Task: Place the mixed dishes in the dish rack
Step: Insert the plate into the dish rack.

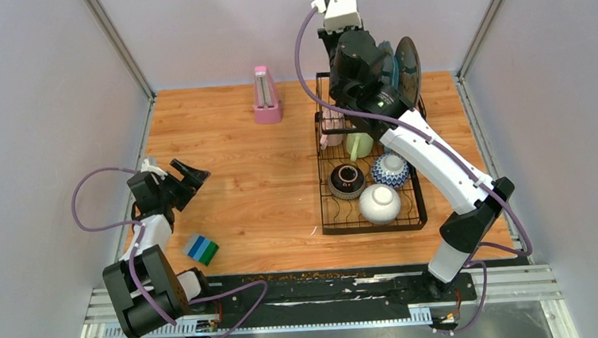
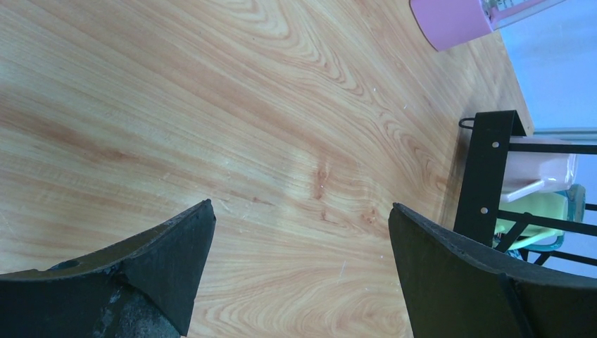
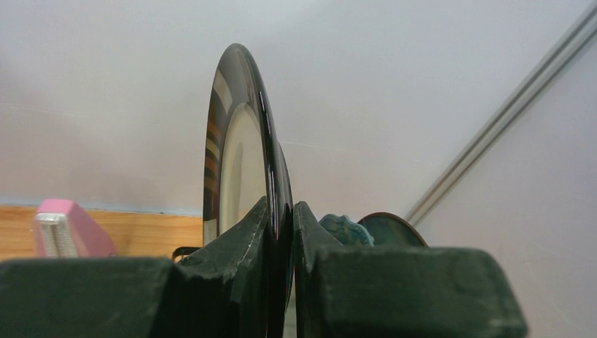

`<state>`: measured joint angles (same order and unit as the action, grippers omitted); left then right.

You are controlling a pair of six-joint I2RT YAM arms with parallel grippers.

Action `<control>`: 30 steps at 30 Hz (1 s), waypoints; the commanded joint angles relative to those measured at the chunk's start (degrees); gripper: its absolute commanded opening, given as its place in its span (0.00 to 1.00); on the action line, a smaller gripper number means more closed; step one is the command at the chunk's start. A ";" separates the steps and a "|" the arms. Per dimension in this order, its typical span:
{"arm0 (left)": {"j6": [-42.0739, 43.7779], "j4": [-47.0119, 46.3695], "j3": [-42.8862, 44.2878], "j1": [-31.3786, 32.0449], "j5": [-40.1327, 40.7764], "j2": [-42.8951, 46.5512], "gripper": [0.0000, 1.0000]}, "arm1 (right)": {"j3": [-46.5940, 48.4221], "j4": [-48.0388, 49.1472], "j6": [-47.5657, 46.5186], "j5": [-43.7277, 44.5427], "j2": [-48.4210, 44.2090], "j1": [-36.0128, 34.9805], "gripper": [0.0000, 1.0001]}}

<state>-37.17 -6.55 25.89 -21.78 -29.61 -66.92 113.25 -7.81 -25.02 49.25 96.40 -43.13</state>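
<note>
My right gripper [image 3: 281,211] is shut on the rim of a glossy dark plate [image 3: 243,141], held upright and edge-on, high over the far end of the black wire dish rack [image 1: 332,229]. More plates stand on edge at that end, to the right of the held one. In the rack are a dark brown bowl [image 1: 347,180], a blue-patterned bowl [image 1: 390,170], a white bowl [image 1: 379,203], a pale green mug [image 1: 359,143] and a pink-white mug [image 1: 330,127]. My left gripper [image 1: 193,176] hangs open over bare wood at the table's left, holding nothing.
A pink metronome [image 1: 265,96] stands at the back, left of the rack. A blue-green striped block [image 1: 202,249] lies near the left arm's base. The left wrist view shows the rack's corner post [image 2: 486,176] to the right of my open fingers. Walls close in on three sides.
</note>
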 commanded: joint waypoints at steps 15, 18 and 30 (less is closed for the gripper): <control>1.37 -1.72 2.36 0.34 -1.77 -1.79 1.00 | -6.24 4.99 4.70 6.64 -1.68 2.31 0.00; 1.37 -1.78 2.41 0.34 -1.83 -1.84 1.00 | -7.23 3.99 5.91 7.34 -1.51 2.65 0.00; 1.56 -1.60 2.51 0.38 -2.11 -1.87 1.00 | -10.83 -2.98 15.56 7.41 -2.35 2.97 0.00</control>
<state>-36.93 -6.61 26.02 -21.76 -30.87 -69.58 102.35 -13.56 -14.46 55.07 96.49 -40.34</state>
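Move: The right hand holds the plate upright by its near rim. The free slot in the dish rack's upper tier lies roughly 10 cm ahead, 2 cm to the left and 25 cm below it. The cream, turquoise and dark plates already racked stand about 11 cm ahead and 17 cm lower, some 4, 9 and 14 cm to the right. From the idle left hand, the slot is around 20 cm ahead, 38 cm right and 15 cm higher. The right hand first edges left, about 2 cm in all, then lowers the upright plate some 10 cm towards the free slot in the rack's upper tier, on the left of the cream plate, still pinching its near rim. On the way down the wrist tips the fingers downward and swings them clockwise, each by roughly 10 degrees, so that the plate comes down beside the standing plates. ##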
